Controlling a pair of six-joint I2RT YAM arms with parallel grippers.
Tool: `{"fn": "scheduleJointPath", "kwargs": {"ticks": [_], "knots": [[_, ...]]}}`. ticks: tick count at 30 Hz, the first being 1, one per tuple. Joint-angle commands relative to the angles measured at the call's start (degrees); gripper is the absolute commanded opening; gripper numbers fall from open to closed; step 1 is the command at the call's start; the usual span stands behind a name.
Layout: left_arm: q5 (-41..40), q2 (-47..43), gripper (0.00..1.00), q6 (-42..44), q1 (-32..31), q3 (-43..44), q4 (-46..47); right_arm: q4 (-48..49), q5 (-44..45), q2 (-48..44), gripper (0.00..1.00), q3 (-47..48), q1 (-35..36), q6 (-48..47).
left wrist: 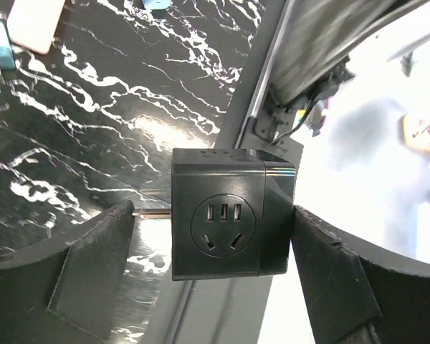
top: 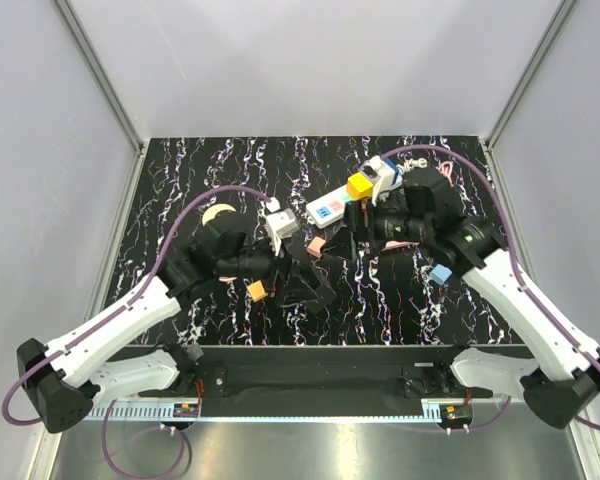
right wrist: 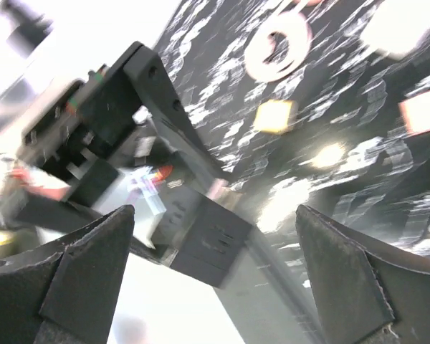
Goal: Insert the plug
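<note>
A black cube plug (left wrist: 226, 215) with a round socket face hangs between my left gripper's (left wrist: 213, 218) fingers. Its metal prongs (left wrist: 152, 213) press on the left finger, and the right finger (left wrist: 322, 258) touches its back, so the gripper is shut on it. In the top view the left gripper (top: 295, 272) is mid-table, where the dark cube is hard to make out. My right gripper (right wrist: 215, 215) stands wide open with nothing between its fingers, and the cube (right wrist: 215, 240) shows blurred beyond them. The right gripper (top: 355, 232) sits near the white power strip (top: 325, 210).
A yellow block (top: 360, 185) lies by the strip. A tape ring (top: 218, 215), an orange block (top: 257, 290), a pink block (top: 317, 245) and a blue block (top: 440, 273) are scattered on the marbled table (top: 180, 170).
</note>
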Motion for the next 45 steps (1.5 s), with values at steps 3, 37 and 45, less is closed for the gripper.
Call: {"fn": "scheduleJointPath", "kwargs": {"ticks": [3, 37, 45], "knots": [[7.00, 0.03, 0.00, -18.91, 8.80, 1.64, 6.87, -4.42, 17.36, -4.82, 1.00, -0.04, 1.18, -15.72], [13.17, 10.06, 0.00, -37.74, 17.96, 2.87, 11.54, 8.94, 29.18, 6.07, 0.80, -0.30, 21.14, -31.92], [12.56, 9.79, 0.00, -37.21, 18.22, 1.47, 11.71, 10.08, 29.80, 6.86, 0.44, -1.09, 21.14, -30.86]]}}
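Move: My left hand already grips the black cube plug between its pads. From my empty right hand the plug is about 6 cm back, 4 cm left and 6 cm below. The orange block lies on the table 7 cm ahead, 4 cm left of my right hand, with the teal block about 10 cm ahead and 4 cm right, both nearly 30 cm down; the yellow block sits 5 cm ahead, 13 cm left of my left hand, some 24 cm below. I carry the plug forward about 7 cm with my left hand, rolling it nearly 40 degrees so its top goes forward, and keep the grip. My open right hand first slips 3 cm right, then swings left and down some 7 cm each onto the plug, rolling top-backward with its fingers dipping, and closes to pinch the cube's sides. ##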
